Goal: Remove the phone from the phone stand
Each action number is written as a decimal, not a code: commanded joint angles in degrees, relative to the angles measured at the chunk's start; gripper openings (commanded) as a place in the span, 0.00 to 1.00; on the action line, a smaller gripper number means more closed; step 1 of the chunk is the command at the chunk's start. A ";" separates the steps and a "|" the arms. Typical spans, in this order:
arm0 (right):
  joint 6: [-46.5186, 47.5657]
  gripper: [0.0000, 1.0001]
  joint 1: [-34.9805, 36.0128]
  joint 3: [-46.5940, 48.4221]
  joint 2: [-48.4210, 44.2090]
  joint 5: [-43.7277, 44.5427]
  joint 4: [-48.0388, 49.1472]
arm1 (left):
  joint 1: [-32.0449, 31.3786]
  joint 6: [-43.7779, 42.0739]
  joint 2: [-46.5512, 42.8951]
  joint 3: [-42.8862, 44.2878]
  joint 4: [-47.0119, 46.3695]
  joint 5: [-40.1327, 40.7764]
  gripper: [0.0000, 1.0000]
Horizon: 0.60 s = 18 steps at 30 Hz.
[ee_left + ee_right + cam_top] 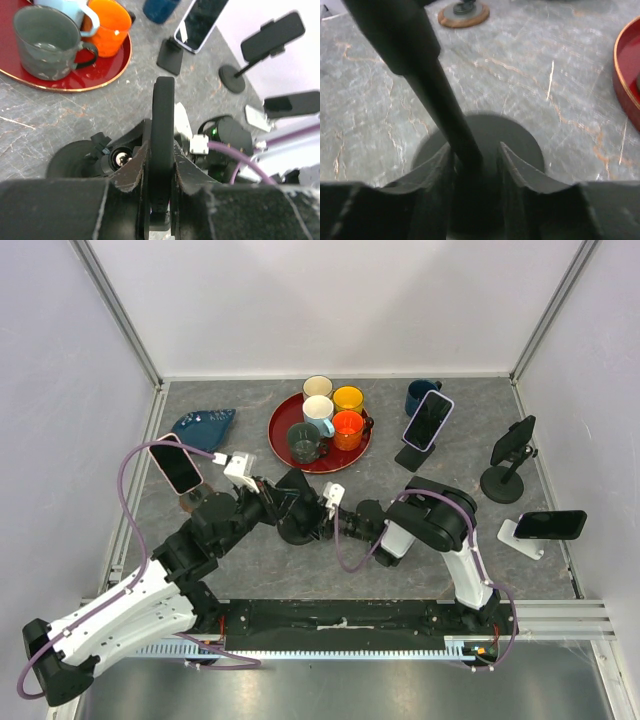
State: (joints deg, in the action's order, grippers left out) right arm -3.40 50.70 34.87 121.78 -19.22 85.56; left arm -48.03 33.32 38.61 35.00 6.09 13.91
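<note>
A black phone point(163, 110) stands edge-on between the pads of my left gripper point(160, 150), which is shut on it. Below it are the stand's ball joint point(120, 159) and its round black base point(70, 162). My right gripper point(476, 150) straddles the phone stand's slanted stem point(440, 105) low over the base point(520, 140); the stem leans against the left finger, with a gap to the right finger, so the jaws are open. From above, both grippers point(300, 495) point(318, 525) meet over the base point(298, 532). Whether the phone touches the clamp is hidden.
A red tray point(280, 445) of mugs lies just behind. Other phones on stands are at the left point(176, 464), back centre point(428, 420), right point(512, 443) and front right point(548, 525). A blue dish point(205, 423) and a blue mug point(420, 393) sit at the back.
</note>
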 commanded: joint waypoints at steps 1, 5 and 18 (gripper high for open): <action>-1.17 0.54 -1.83 -3.67 -0.83 3.32 7.52 | 1.18 -10.63 -1.00 -1.96 -2.30 -3.88 0.02; -2.14 0.78 -2.27 -6.74 -5.49 2.26 6.03 | 3.03 -13.45 1.46 -1.43 -4.76 -8.54 0.02; -7.42 0.93 -8.42 -16.24 -37.34 -10.56 -18.52 | 14.28 -15.47 6.12 -2.32 -15.31 -38.33 0.02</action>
State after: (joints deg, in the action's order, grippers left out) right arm -9.21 44.53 19.49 96.82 -22.15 74.81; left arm -34.79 24.32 42.15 31.97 -3.46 -12.91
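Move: The right hand is low at the stem of the black phone stand, stem between its fingertips; the stand's round base is centred some 3 cm to its left and 4 below. The black phone is about 8 cm ahead of this hand, 3 to its left and 15 above. The dark green mug stands roughly 21 cm ahead and 2 left, level in height. The left hand already grips the phone, its middle about 2 cm to that hand's right and 1 ahead, 1 below. Letting go of the stand's stem, the right fingers open wide and the hand backs off to the right, about 7 cm, dipping slightly before it climbs to end some 5 cm higher, with a small draw back towards its base. The left hand keeps its grip on the phone, shifts about 1 cm to the right and turns some 15 degrees clockwise. ##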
